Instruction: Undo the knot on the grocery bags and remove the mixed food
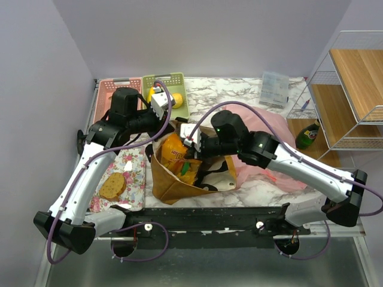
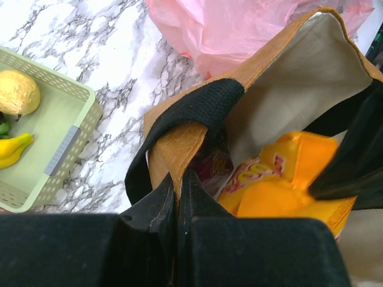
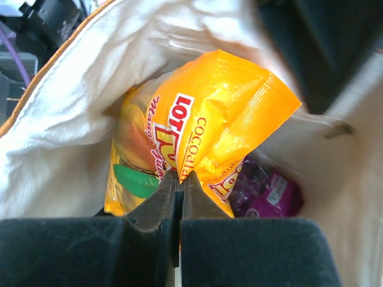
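The tan tote stands open at the table's middle, with the orange snack packet sticking out of it. My left gripper is shut on the tote's rim beside its black handle. My right gripper is shut on a fold of the orange snack packet inside the tote. A purple packet lies deeper in the tote. The pink plastic bag lies flat behind the right arm. A lemon and a banana lie in the green basket.
A pink basket and the green basket stand at the back left. A bread slice lies on a floral mat at the left. A clear box, a green bottle and a wire shelf stand at the right.
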You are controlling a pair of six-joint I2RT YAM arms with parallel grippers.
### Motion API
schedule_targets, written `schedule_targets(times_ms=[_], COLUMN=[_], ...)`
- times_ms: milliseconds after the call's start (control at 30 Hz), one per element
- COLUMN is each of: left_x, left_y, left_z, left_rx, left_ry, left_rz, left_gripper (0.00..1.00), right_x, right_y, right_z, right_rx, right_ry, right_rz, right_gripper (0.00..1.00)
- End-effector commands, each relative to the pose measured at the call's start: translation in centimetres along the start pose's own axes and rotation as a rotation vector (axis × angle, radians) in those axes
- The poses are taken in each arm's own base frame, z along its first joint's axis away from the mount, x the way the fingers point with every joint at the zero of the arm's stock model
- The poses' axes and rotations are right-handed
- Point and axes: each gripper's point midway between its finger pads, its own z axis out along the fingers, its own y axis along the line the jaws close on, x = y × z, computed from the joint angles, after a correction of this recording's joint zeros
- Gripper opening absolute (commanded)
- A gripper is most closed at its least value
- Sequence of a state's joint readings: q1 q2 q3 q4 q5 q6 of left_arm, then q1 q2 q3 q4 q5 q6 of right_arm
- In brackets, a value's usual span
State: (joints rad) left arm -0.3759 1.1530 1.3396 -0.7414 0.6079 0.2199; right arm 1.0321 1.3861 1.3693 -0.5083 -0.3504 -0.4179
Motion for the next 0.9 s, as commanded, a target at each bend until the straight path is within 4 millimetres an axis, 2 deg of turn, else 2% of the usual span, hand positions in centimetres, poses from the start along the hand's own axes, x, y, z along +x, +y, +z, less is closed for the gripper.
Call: schedule_targets(times_ms=[0,200,433,467,567,633,667,700,733,867], left_x=[-1.1,-0.6,-0.3,-0.2,-0.4,-1.0,-1.4,-1.8,-2.1,-3.0], left_y=[1.1,1.9,1.6,1.5,0.9,0.2,0.0,-0.1,-0.3,-2.4], left_z=[-0.1,0.1,0.2,0.2,-0.2,-0.9,-1.3,-1.8,-2.4,-5.3], left_rx=[-0.035,-0.049,-0.027,-0.025,-0.003,0.013,0.011,0.008,0.012,0.078], left_ry=[-0.059,-0.049,-0.047,-0.046,-0.055,-0.070,-0.075,-0.078,-0.079,-0.087], left_rz=[0.042,0.020,0.015,0.018,0.041,0.062,0.070,0.077,0.083,0.165], left_gripper=[0.06,0.05,0.06,0.10,0.31,0.56,0.73,0.84,0.91,0.98], right_x=[-3.2,-5.7,-8.4,-8.7,-8.8,-8.2,-8.0,-7.8,-7.7,-8.2], right_y=[-3.4,-7.3,-8.9,-8.9,-8.3,-7.5,-7.2,-6.9,-6.7,-6.8], right_z=[-3.8,-8.3,-12.1,-12.5,-12.8,-12.6,-12.5,-12.5,-12.5,-12.9], right_rx=[0.165,0.311,0.424,0.427,0.404,0.372,0.358,0.345,0.337,0.345], right_ry=[-0.079,-0.144,-0.206,-0.214,-0.217,-0.205,-0.201,-0.201,-0.202,-0.216], right_rz=[0.018,0.076,0.062,0.055,0.010,-0.029,-0.047,-0.067,-0.085,-0.169], right_gripper=[0.01,0.01,0.01,0.01,0.01,0.01,0.01,0.01,0.01,0.01])
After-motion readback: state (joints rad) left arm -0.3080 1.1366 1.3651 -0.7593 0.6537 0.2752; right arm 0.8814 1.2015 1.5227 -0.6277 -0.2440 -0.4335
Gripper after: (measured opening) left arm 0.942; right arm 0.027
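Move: The right hand already pinches the orange snack bag, whose middle lies about 5 cm to its left and 4 cm below, inside the brown bag. The purple snack bag lies some 4 cm left, level front to back and 12 cm below; the pink plastic bag is about 28 cm right, 2 cm ahead and 20 cm below. From the left hand, shut on the brown bag's rim, the bag's middle is roughly 10 cm back, 8 cm right and 12 cm below. Keeping its pinch on the orange snack bag, the right hand hauls it up out of the brown bag, rising about 11 cm and going some 8 cm right; it swings forward 6 cm on the way, turning clockwise, then eases back a little. Late on, the left hand opens wide to let go of the brown bag's rim and lifts a couple of centimetres. ##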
